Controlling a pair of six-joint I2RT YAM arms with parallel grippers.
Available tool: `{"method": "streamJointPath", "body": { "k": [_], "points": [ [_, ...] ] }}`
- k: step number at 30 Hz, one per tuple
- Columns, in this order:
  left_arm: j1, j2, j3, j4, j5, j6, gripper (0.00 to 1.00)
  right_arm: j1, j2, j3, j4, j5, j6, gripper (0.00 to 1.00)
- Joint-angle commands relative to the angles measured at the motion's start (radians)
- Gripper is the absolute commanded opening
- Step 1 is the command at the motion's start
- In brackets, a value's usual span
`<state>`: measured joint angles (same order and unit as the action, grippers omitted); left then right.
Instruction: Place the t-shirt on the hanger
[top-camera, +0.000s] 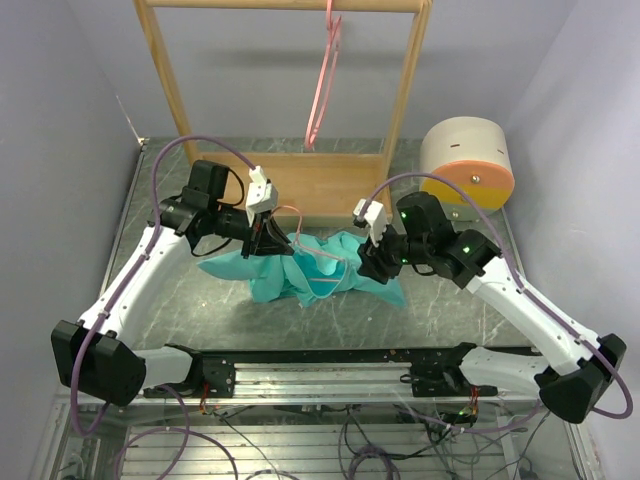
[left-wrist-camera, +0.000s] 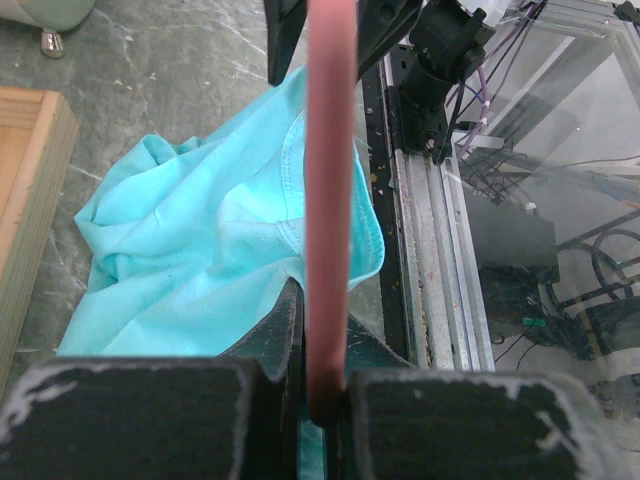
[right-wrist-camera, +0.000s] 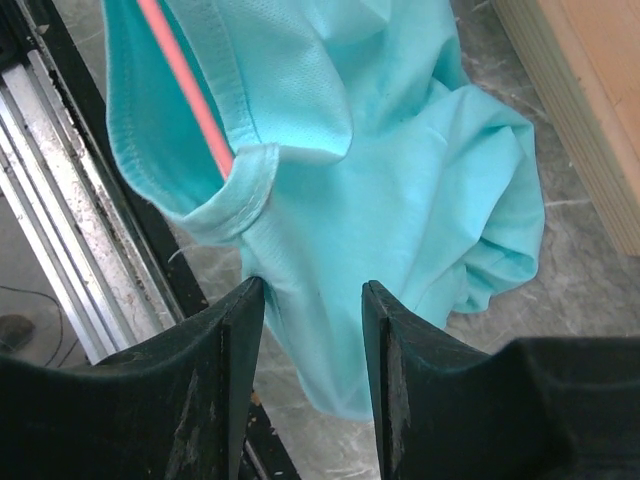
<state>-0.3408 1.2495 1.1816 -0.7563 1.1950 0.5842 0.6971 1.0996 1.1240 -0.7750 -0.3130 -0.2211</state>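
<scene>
The teal-green t-shirt (top-camera: 345, 255) lies crumpled on the table in front of the wooden rack. My left gripper (top-camera: 270, 240) is shut on a thin pink hanger (top-camera: 322, 256) at the shirt's left side. In the left wrist view the hanger's bar (left-wrist-camera: 330, 180) runs up from my shut gripper (left-wrist-camera: 325, 400) over the t-shirt (left-wrist-camera: 200, 240). My right gripper (top-camera: 372, 265) is open at the shirt's right side. In the right wrist view its open gripper (right-wrist-camera: 310, 295) straddles a fold of the t-shirt (right-wrist-camera: 400, 180) without clamping it. The hanger (right-wrist-camera: 185, 75) passes inside the collar.
The wooden rack (top-camera: 330, 185) stands behind the shirt, with a second pink hanger (top-camera: 322, 85) hooked on its top bar. A round beige and orange container (top-camera: 466, 165) sits at the back right. A metal rail (top-camera: 330, 375) runs along the near edge.
</scene>
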Motion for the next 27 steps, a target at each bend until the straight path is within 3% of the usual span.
{"method": "streamJointPath", "body": {
  "k": [1, 6, 14, 27],
  "points": [
    [0.000, 0.003, 0.045, -0.021, 0.060, 0.034, 0.07, -0.024, 0.033, -0.025, 0.097, -0.077, -0.061, 0.44],
    [0.000, 0.000, 0.043, -0.005, 0.056, 0.017, 0.07, -0.028, 0.079, -0.017, 0.127, -0.152, -0.086, 0.40],
    [0.000, -0.010, 0.015, 0.103, 0.052, -0.071, 0.07, -0.028, 0.138, 0.023, 0.171, -0.269, -0.092, 0.05],
    [0.000, -0.003, 0.009, 0.099, 0.051, -0.055, 0.07, -0.027, 0.200, 0.064, 0.250, -0.340, -0.055, 0.06]
  ]
}}
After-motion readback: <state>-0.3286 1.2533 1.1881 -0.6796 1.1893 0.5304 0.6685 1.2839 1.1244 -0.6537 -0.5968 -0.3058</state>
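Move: Some 3 cm to the right hand's left, 1 cm farther out and 2 cm lower, the edge of the t-shirt's opening drapes round the hanger's end. The hanger's middle lies about 10 cm to that hand's left and 3 cm ahead, level with it; the wooden rack base is some 30 cm ahead, 18 cm left and 20 cm below. From the left hand the edge is roughly 15 cm to the right, 2 cm back and 5 cm lower. Swinging left by about 5 cm after a short nudge forward, and sinking some 2 cm, the right hand comes in at the hanger's end, turning roughly 15 degrees counter-clockwise; on the way its half-open fingers shut and pinch the draped edge of the opening just past the hanger tip. The left hand keeps its pinch on the shirt, easing a centimetre or so forward and up. ##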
